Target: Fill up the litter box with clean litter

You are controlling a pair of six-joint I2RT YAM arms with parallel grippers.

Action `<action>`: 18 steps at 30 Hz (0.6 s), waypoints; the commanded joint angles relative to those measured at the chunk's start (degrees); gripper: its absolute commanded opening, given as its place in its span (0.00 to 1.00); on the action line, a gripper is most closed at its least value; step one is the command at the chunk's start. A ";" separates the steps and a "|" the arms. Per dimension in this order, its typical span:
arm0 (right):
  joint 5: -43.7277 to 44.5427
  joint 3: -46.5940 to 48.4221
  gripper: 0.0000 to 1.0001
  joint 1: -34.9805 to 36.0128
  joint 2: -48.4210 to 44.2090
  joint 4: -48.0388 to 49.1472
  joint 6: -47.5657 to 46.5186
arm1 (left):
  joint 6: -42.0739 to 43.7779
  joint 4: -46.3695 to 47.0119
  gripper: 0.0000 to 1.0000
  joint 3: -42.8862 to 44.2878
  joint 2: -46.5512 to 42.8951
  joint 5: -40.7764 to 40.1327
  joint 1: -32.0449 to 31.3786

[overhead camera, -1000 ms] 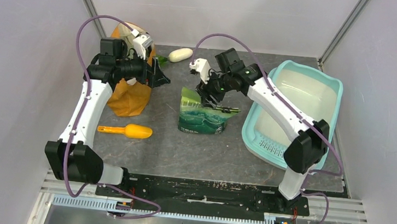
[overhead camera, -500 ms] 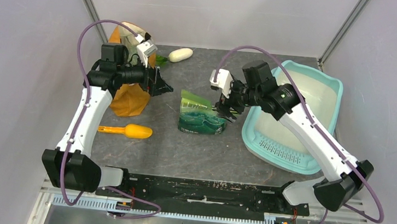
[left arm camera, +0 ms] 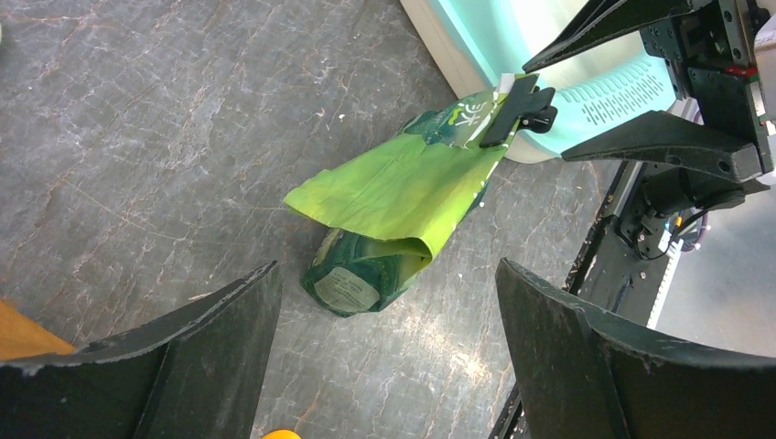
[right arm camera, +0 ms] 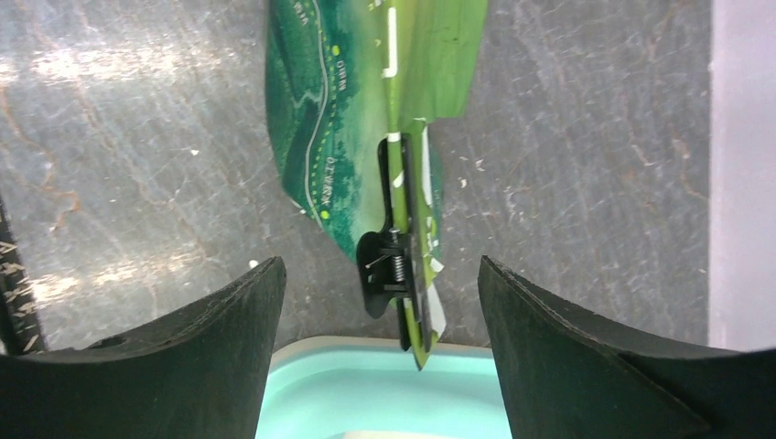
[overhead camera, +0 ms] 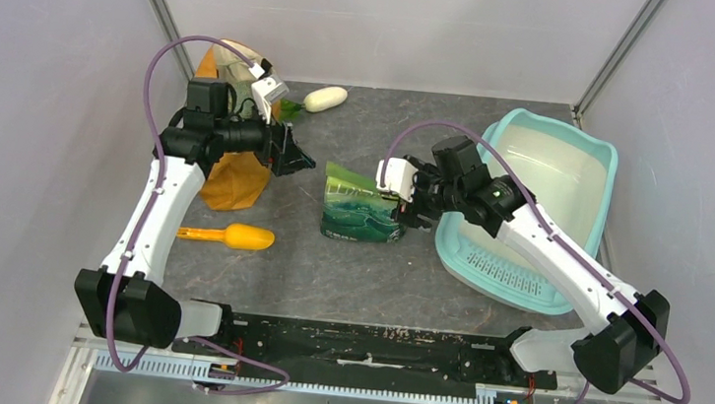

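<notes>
The litter box (overhead camera: 605,176) is a pale-turquoise tray at the right, and no litter shows on its whitish floor. A green printed bag (overhead camera: 362,212) lies on the table with its folded top just short of the box's left rim (right arm camera: 366,384). A black clip (right arm camera: 395,265) pinches that top shut. My right gripper (overhead camera: 414,206) hovers open at the bag's clipped end. In the right wrist view the clip sits between its fingers (right arm camera: 549,366), touching neither. My left gripper (overhead camera: 291,151) is open and empty, up left of the bag (left arm camera: 393,192).
An orange scoop (overhead camera: 236,238) lies at the near left. An orange-tan cloth bag (overhead camera: 232,175) stands behind it under the left arm. A white oblong object (overhead camera: 325,98) lies at the back. Walls enclose the table on three sides.
The right gripper stayed at the bag's top, shifted a little right and opened wider, its elbow swinging out right. The left gripper edged slightly right.
</notes>
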 commanded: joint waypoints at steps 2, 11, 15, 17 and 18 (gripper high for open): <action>1.61 -3.02 0.78 -0.14 -3.53 9.27 -2.78 | -0.12 0.51 0.92 0.81 -0.67 -0.40 -0.19; 2.58 -3.92 0.59 -0.14 -3.56 8.75 -4.97 | -0.60 0.50 0.92 1.44 0.29 -0.40 -0.21; 3.08 -3.35 0.49 -0.14 -2.75 8.13 -4.94 | -0.45 0.51 0.92 1.44 0.35 -0.48 -0.21; 3.11 -3.15 0.44 -0.15 -2.60 7.88 -4.96 | -0.38 0.52 0.92 1.45 0.43 -0.49 -0.21; 2.98 -3.08 0.41 -0.14 -2.61 7.86 -4.95 | -0.26 0.47 0.92 1.44 0.45 -0.49 -0.21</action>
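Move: The black clip on the right end of the green litter bag's mouth lies just beyond the right fingertips, about 2 cm ahead, 3 cm left and 2 cm below that hand. The bag's middle is some 10 cm left, 1 cm back and 8 cm below; the litter box is centred roughly 28 cm to the hand's right, 4 cm ahead and 16 cm lower. From the idle left hand the clip is about 18 cm right, 5 cm back and 9 cm down. Forward by only about 1.5 cm, the right hand eases into line with the clip, its fingers tipping up some 8 degrees, then stays nearly in place. All the while the wide-open fingers draw together to about half their earlier opening, one on each side of the clip's handles; a firm pinch can't be seen yet. ##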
